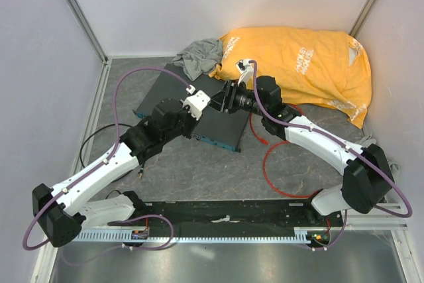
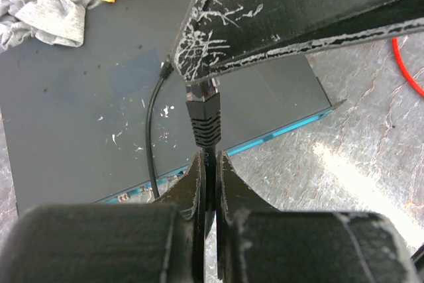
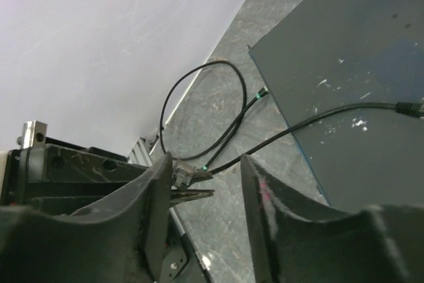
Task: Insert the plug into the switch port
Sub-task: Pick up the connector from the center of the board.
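The plug (image 2: 202, 107) has a black ribbed boot and hangs on a black cable. My left gripper (image 2: 211, 156) is shut on that cable just behind the boot. The plug's clear tip (image 3: 181, 166) rests against the inner face of one finger (image 2: 265, 24) of my right gripper (image 3: 207, 160), which is open. Both grippers meet above the flat dark grey switch (image 1: 169, 89). Its blue-green front edge (image 2: 291, 128) faces the arms. The sockets along that edge are too small to tell apart.
A red cable (image 1: 266, 160) loops on the table to the right, its end lost under the right arm. A thin black wire (image 2: 152, 130) curls off the switch's left side. Orange cloth (image 1: 298, 64) and grey cloth (image 1: 199, 57) lie behind the switch.
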Motion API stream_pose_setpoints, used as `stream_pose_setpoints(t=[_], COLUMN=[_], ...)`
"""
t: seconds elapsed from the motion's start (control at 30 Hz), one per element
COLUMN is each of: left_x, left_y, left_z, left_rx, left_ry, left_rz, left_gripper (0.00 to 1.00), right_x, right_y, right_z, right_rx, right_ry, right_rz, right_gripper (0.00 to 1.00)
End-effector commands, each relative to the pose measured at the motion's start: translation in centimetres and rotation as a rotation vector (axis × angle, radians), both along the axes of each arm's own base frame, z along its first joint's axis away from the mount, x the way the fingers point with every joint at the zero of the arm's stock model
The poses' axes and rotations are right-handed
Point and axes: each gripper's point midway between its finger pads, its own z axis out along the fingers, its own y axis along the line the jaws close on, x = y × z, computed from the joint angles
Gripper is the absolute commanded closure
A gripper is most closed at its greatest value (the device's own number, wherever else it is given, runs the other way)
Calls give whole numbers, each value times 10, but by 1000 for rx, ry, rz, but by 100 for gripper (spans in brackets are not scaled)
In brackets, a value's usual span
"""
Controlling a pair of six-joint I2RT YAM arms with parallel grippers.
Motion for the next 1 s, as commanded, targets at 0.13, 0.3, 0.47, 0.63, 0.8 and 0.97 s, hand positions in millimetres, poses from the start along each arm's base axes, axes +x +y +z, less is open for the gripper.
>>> stream_pose_setpoints(t=[0.13, 0.3, 0.47, 0.63, 0.8, 0.97], left_x=[4, 4, -2, -11, -29, -42], left_y=[0, 0, -2, 0, -12, -29], left_z=[5, 11, 27, 46, 59, 60], left_rx=[25, -7, -128, -341, -468, -534], left_ry=[-44, -53, -46, 34, 85, 159], left_rz=[1, 18, 2, -135, -315, -471], left_gripper=[98, 85, 56, 38, 23, 20], right_x=[-4, -12, -15, -27, -38, -55], right_y=[13, 15, 8, -6, -23, -28], right_z=[22, 17, 14, 16, 30, 40], right_rx=[79, 99, 145, 194, 285, 362], right_ry=[6, 8, -58, -192, -339, -431], right_rz=[49, 94, 130, 208, 244, 323], right_gripper=[79, 100, 100, 100, 100, 100])
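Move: My left fingers are already shut on the black cable just behind the connector, whose body is roughly 3 cm above them, 2 cm ahead and 1 cm to the right. From my open right hand, the connector sits almost between the fingertips, about 1 cm back, 1 cm left and 1 cm lower. The switch's middle is some 25 cm below my right hand and 3 cm ahead; the red cable's end lies about 19 cm right of that hand, 8 cm nearer and 27 cm down. I ease my right hand about 1 cm left while its fingers close on the connector. My left fingers then open wide and let go of the cable, and that hand rises about 4 cm, rolling its left side down and turning somewhat clockwise. Keeping its pinch, my right hand then draws off to the right and back by some 4 cm, sinking slightly. ##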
